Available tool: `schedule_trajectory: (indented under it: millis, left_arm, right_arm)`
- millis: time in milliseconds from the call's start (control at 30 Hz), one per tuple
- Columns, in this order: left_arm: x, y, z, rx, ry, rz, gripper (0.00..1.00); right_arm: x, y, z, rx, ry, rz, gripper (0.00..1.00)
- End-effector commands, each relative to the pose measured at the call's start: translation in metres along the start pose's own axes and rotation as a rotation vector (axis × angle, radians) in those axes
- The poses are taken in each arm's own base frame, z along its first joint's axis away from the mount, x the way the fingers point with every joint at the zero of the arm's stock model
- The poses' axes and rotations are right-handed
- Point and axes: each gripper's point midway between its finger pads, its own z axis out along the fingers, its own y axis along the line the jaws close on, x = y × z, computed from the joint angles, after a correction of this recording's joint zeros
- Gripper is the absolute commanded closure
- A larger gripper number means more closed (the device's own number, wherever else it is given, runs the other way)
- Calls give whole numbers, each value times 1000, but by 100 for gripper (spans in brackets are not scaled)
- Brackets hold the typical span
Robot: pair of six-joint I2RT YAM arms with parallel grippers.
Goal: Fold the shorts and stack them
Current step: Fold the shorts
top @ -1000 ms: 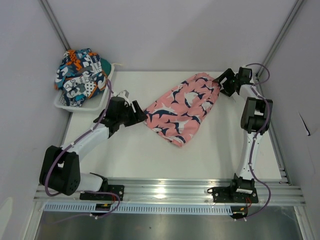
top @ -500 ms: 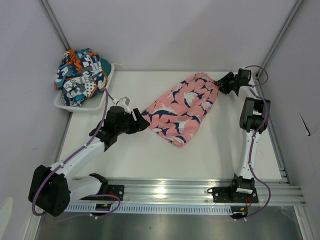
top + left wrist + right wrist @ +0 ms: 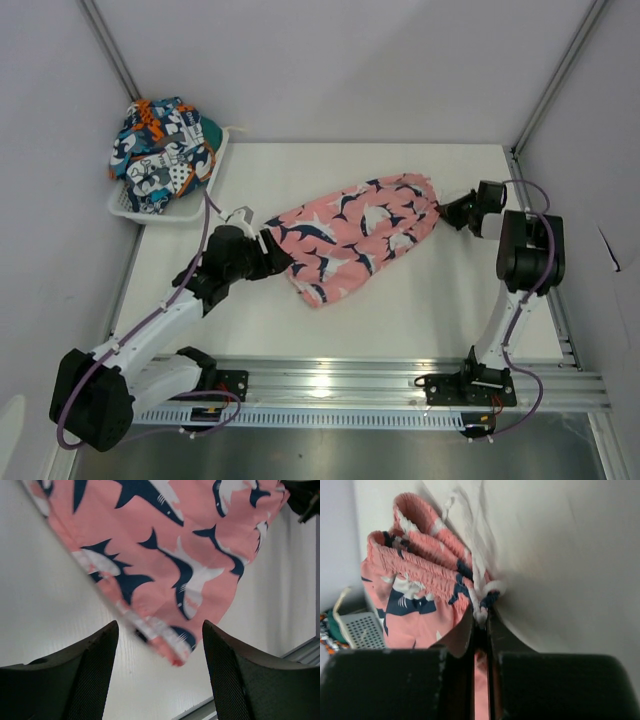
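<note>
The pink shark-print shorts [image 3: 355, 235] lie spread slantwise across the middle of the table. My right gripper [image 3: 447, 211] is at their right end. In the right wrist view it [image 3: 481, 617] is shut on the gathered waistband [image 3: 427, 570], at the white drawstring. My left gripper [image 3: 280, 256] sits at the shorts' left edge. In the left wrist view it [image 3: 160, 627] is open, and the hem corner of the shorts [image 3: 170, 545] lies just ahead of the fingertips, not gripped. The patchwork shorts [image 3: 160, 150] are bunched in a basket at the far left.
A white mesh basket [image 3: 128, 211] stands at the table's far left corner, also seen in the right wrist view as the basket [image 3: 362, 629]. Grey walls close the table in at the back and sides. A metal rail [image 3: 330, 385] runs along the near edge.
My right gripper has shut on the waistband and pulled toward the near side, dragging the pink shorts nearer and stretching them out. My left arm has moved nearer too, keeping to the shorts' left edge.
</note>
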Motion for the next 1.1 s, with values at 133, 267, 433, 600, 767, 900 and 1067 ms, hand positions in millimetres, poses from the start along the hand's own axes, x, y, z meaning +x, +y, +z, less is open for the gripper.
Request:
schedule_trajectory:
  millis: [133,267,433,600,767,900,1067]
  left_arm:
    - [-22,-8,6,-22,-30,53,26]
    - [-29,-14,15,-24,7,87,26]
    - [-24,-14,20,-3,23,93,26]
    - [-15,-21,28,54,55,95,28]
    - [-6,-43,29,132,71,156,29]
    - [7,-70,34,198,104,228,30]
    - [30,-87,64,186,202,282,31]
  right_arm:
    - [155,0,-106,148,66,-254,100]
    - [221,-27,-154,264,180,-436,99]
    - [285,-36,-213,247,324,-668,25]
    - [286,-18,-237,133,341,-697,8]
    - [268,-9,-228,100,377,-695,5]
    - [262,-13,-212,7,472,-644,4]
    - [253,-12,-193,-89,526,-567,4]
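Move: The right hand has the waist corner of the shorts shut in its fingers. The bare table where it is taken lies about 26 cm back and 18 cm to its left, a couple of cm lower; the shorts' middle is some 11 cm back and 28 cm left. From the open left hand that middle lies roughly 15 cm ahead, 20 cm right and 12 cm below, and the near corner about 9 cm back, 9 cm right and just as low. Back and left in one fast sweep, the right hand drags the pinched waist corner some 30 cm towards the base, turning about 35 degrees counter-clockwise and rolling its left side down, then opens wide and lets go. It eases up slightly, returns a few cm right and forward, and sinks beside the waistband. The open left hand edges forward and back, then slides about 8 cm right above the shorts. ##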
